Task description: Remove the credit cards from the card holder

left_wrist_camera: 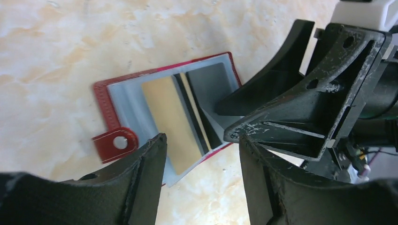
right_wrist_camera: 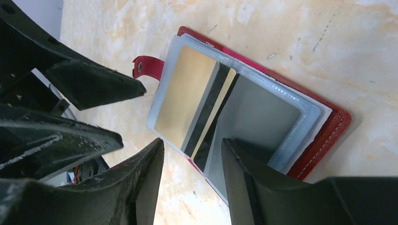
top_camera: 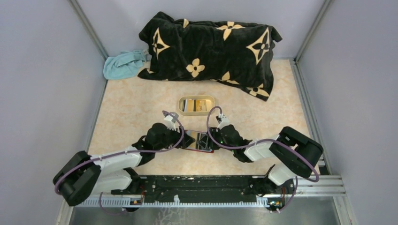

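Observation:
The dark red card holder (top_camera: 201, 142) lies open on the table between both grippers. Its pale blue-grey sleeves (left_wrist_camera: 126, 101) face up, and its red tab (left_wrist_camera: 115, 143) sticks out at the side. An orange-yellow credit card (left_wrist_camera: 171, 117) with a black stripe sits in a sleeve. My left gripper (left_wrist_camera: 201, 154) is open at the holder's near edge, with the sleeve and card showing between its fingers. My right gripper (right_wrist_camera: 192, 154) is open too. One of its fingers (right_wrist_camera: 244, 164) lies over the grey sleeve (right_wrist_camera: 263, 112) beside the card (right_wrist_camera: 185, 101).
A beige oval tray (top_camera: 212, 105) with cards lying in it stands just behind the holder. A black blanket with tan flowers (top_camera: 211, 47) fills the back, and a teal cloth (top_camera: 123, 64) lies at the back left. Grey walls close in both sides.

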{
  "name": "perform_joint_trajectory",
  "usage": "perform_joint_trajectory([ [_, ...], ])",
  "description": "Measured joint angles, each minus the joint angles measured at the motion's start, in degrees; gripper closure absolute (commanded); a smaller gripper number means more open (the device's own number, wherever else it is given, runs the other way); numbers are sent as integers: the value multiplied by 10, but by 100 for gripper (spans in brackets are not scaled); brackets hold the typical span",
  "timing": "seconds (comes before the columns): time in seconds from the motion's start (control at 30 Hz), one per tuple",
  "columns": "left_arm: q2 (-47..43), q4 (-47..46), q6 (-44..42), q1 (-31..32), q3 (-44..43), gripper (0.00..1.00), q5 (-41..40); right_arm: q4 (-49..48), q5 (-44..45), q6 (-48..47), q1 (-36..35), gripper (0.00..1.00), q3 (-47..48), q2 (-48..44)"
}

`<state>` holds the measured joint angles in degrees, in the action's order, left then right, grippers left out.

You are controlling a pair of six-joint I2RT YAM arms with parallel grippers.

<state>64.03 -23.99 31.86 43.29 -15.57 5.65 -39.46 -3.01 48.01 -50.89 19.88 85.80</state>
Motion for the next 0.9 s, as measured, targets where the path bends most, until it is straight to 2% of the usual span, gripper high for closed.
perform_joint_trajectory([
  [0.03, 14, -14, 5, 0, -3, 41, 15, 0, 0, 0, 0, 52, -1, 0],
  [0.13, 61, -55, 19, 0, -8, 51, 52, 1, 4, 2, 0, 74, -7, -6],
  [0.17, 78, -68, 26, 0, -10, 54, 64, 3, 5, 1, 0, 76, -9, -8],
  [0.23, 102, -84, 32, 1, -14, 57, 79, 6, 8, 4, 0, 78, -15, -12],
  [0.4, 107, -91, 31, 1, -19, 55, 80, 20, 9, -1, 0, 78, -14, -13],
  [0.5, 62, -61, 24, 1, -19, 53, 49, 28, 4, -7, 0, 77, -4, -9],
  [0.6, 6, -30, 11, -7, -19, 56, 13, 31, 0, -11, 0, 77, 13, 4],
  [0.73, -10, 10, -3, -40, -19, 73, 0, 34, -5, -16, 0, 77, 31, 19],
  [0.87, 13, 45, -11, -67, -19, 100, -4, 36, -8, -18, 0, 77, 36, 24],
  [0.9, 23, 53, -13, -67, -19, 100, -3, 36, -9, -18, 0, 77, 36, 25],
])
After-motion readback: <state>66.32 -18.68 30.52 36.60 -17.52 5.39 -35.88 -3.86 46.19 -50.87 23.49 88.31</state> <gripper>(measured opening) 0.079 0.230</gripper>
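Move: For the left hand, the card holder's strap lies about 3 cm ahead, 3 cm to the left and 4 cm below. From the same hand the dark card edges sit about 4 cm to the right and 5 cm below, level fore and aft, and the tray is some 14 cm ahead and 2 cm right. The right hand is almost over those dark edges, about 1 cm left and 2 cm below; from it the strap is some 7 cm left and 2 cm ahead. Rightward over the holder the left hand first goes about 3 cm, sinking a little, then arcs back some 6 cm to the left and 3 cm forward, rising and dipping towards the strap with its fingers closing nearly shut; contact with the strap can't be made out. The right hand eases about 1 cm right and down, then back forward-left, fingers narrowing about the dark card edges. ##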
